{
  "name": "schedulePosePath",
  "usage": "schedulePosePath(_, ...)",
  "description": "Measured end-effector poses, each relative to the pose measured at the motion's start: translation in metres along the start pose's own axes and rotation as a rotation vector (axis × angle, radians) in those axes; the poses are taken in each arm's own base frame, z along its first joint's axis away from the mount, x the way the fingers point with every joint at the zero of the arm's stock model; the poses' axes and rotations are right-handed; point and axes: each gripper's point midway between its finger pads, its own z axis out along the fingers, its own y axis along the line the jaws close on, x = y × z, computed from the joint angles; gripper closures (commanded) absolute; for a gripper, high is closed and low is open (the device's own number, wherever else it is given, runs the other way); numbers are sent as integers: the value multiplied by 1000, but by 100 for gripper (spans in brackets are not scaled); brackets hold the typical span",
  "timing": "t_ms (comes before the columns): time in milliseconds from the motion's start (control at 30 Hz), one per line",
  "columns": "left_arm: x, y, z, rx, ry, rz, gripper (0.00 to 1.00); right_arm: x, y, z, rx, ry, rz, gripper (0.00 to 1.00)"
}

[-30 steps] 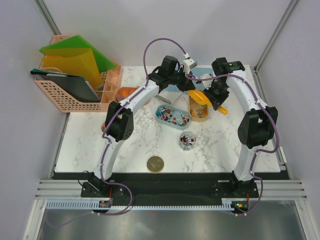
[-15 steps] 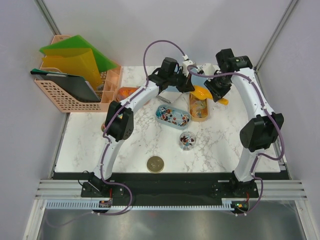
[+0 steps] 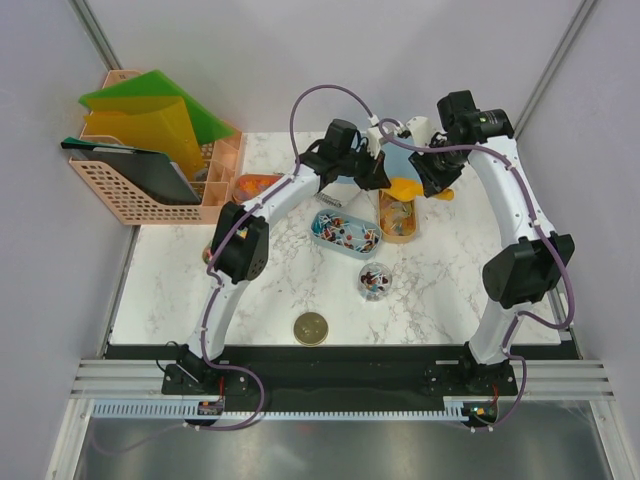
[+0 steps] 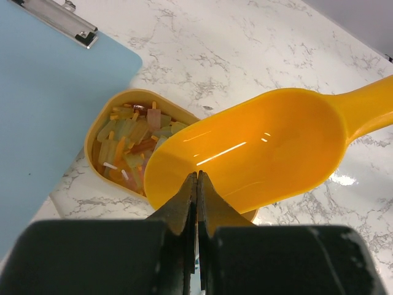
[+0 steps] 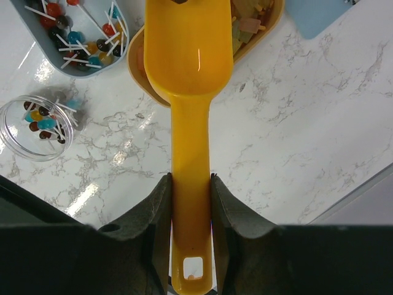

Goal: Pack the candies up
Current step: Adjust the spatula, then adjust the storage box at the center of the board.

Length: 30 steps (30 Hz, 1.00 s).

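Observation:
My right gripper is shut on the handle of the orange scoop, holding it over the far end of a tan oval tub. The tub holds pastel candies. In the left wrist view the scoop's bowl shows no candy inside. My left gripper is shut on nothing, its tips right at the scoop's front rim. From above, both grippers meet at the scoop over the tub. A blue-grey tray and a clear round jar hold round stick candies.
A blue clipboard lies behind the tub. A gold lid sits near the front edge. A pink basket with folders stands at the back left, and an orange tub sits beside it.
The right arm has swung toward the back, lifting the scoop up and back over the tub. The left gripper has barely moved.

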Motion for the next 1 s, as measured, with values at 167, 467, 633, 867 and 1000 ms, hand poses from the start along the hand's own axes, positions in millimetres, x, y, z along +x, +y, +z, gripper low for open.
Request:
schedulePosePath(167,0,-8,3,19,1,5,98,-6,1,-1,-5,-25,20,100)
schedulePosePath(467,2,8,-10,-50,11,33,98,15,-13,2,35,21,69,100)
schedulePosePath(633,15,27,-35,-106,44,65,98,39,-22,6,60,85,118,100)
schedulePosePath(867,80,26,-35,-89,179,4,98,51,-17,8,53,133,121,100)
schedulePosePath(1000,100,15,-20,-59,223,-7,98,55,-15,4,56,144,121,100)
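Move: The bowl of the spatula held in my right hand is about 4 cm right of my left fingertips, 2 cm back and slightly above; from my right hand it is 5 cm ahead, 7 cm left and 4 cm lower. Below my left hand by some 13 cm, the popsicle candy box is about 5 cm right and 1 cm back, the lollipop box 7 cm left and 5 cm back. I take my shut left fingers off the spatula's bowl after a slight nudge to the right, drawing them about 6 cm left, then dropping some 8 cm and back over the lollipop box as the hand rolls slightly. My right hand keeps its grip on the handle and carries the spatula about 5 cm right, slightly back and down, turning a little clockwise. ##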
